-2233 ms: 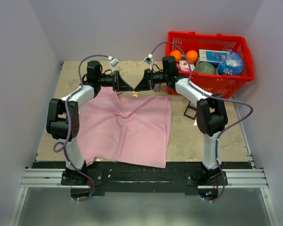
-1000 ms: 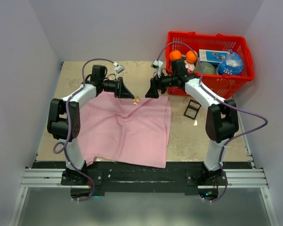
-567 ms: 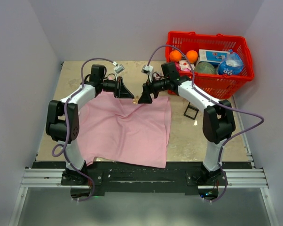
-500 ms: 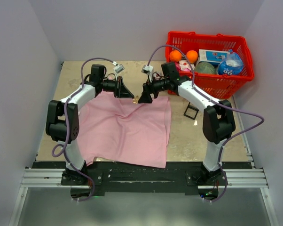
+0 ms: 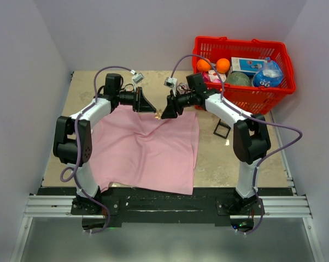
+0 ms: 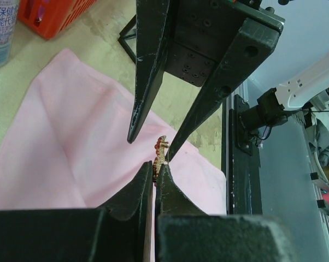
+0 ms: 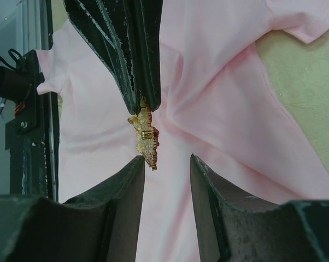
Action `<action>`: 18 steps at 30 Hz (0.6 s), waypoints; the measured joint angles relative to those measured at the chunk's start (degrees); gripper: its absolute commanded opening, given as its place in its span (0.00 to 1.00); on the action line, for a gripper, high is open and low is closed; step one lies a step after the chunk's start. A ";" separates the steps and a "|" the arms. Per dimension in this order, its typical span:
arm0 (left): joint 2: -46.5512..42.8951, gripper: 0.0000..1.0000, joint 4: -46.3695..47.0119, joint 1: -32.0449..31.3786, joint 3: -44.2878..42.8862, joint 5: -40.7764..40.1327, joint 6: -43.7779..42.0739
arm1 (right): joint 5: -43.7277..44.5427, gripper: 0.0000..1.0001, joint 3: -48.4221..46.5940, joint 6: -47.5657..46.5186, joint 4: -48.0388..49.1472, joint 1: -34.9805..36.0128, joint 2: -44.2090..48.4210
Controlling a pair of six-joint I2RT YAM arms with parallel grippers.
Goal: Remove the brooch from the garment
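Note:
The pink garment [image 5: 148, 153] lies spread on the table, its far edge drawn up in folds. My left gripper [image 5: 152, 109] is shut on the small golden brooch [image 6: 161, 152], which sticks out past its tips. In the right wrist view the brooch [image 7: 145, 136] hangs from those dark tips over the pink garment [image 7: 230, 103]. My right gripper [image 7: 165, 158] faces the left one, open, with its jaws on either side of the brooch's lower end. Its left finger [image 7: 133, 180] touches the brooch; the other stands clear. The fabric creases run toward the brooch.
A red basket [image 5: 239, 39] at the back right holds two oranges [image 5: 223, 65], a box, a blue bag and a green item. A small black frame [image 5: 223, 127] lies on the table right of the garment. Side walls close in the table.
My right gripper has moved down a little by the brooch and widened its jaws around it. The left gripper has stayed shut in the same place.

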State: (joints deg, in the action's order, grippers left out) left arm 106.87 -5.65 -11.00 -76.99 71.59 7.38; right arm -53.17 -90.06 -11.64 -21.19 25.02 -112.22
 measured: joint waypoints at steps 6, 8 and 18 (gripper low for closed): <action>0.00 0.00 0.70 0.00 0.00 0.17 0.61 | -0.70 0.41 -0.83 0.09 0.15 0.02 -0.20; 0.00 0.00 0.85 0.00 0.00 0.17 0.63 | -1.29 0.41 -1.31 0.09 0.22 0.00 -0.48; 0.07 0.04 1.11 0.13 0.00 -0.79 0.59 | -4.63 0.00 -3.80 0.70 -0.22 0.04 -2.95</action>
State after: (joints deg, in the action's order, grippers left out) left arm 106.94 -4.54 -10.87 -76.99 70.81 7.97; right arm -57.80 -93.86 -10.94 -21.41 25.06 -115.18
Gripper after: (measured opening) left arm 0.038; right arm 0.115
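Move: My left fingertips still pinch the brooch, its middle about 1 cm to the right of that hand point. From my right hand, fingers half open, the brooch's middle lies about 2 cm to the left, 1 cm back and 1 cm higher. The can stands some 14 cm ahead and 9 cm to the right of my right hand, 8 cm lower; the garment's middle is about 9 cm back, 10 cm left and 14 cm below. I close my right fingers from half open to nearly shut on the brooch's free end, after easing that hand about 1 cm left towards my left fingertips and a little up, with hardly any turn of the wrist. My left hand stays put in the air and keeps its pinch on the other end. ##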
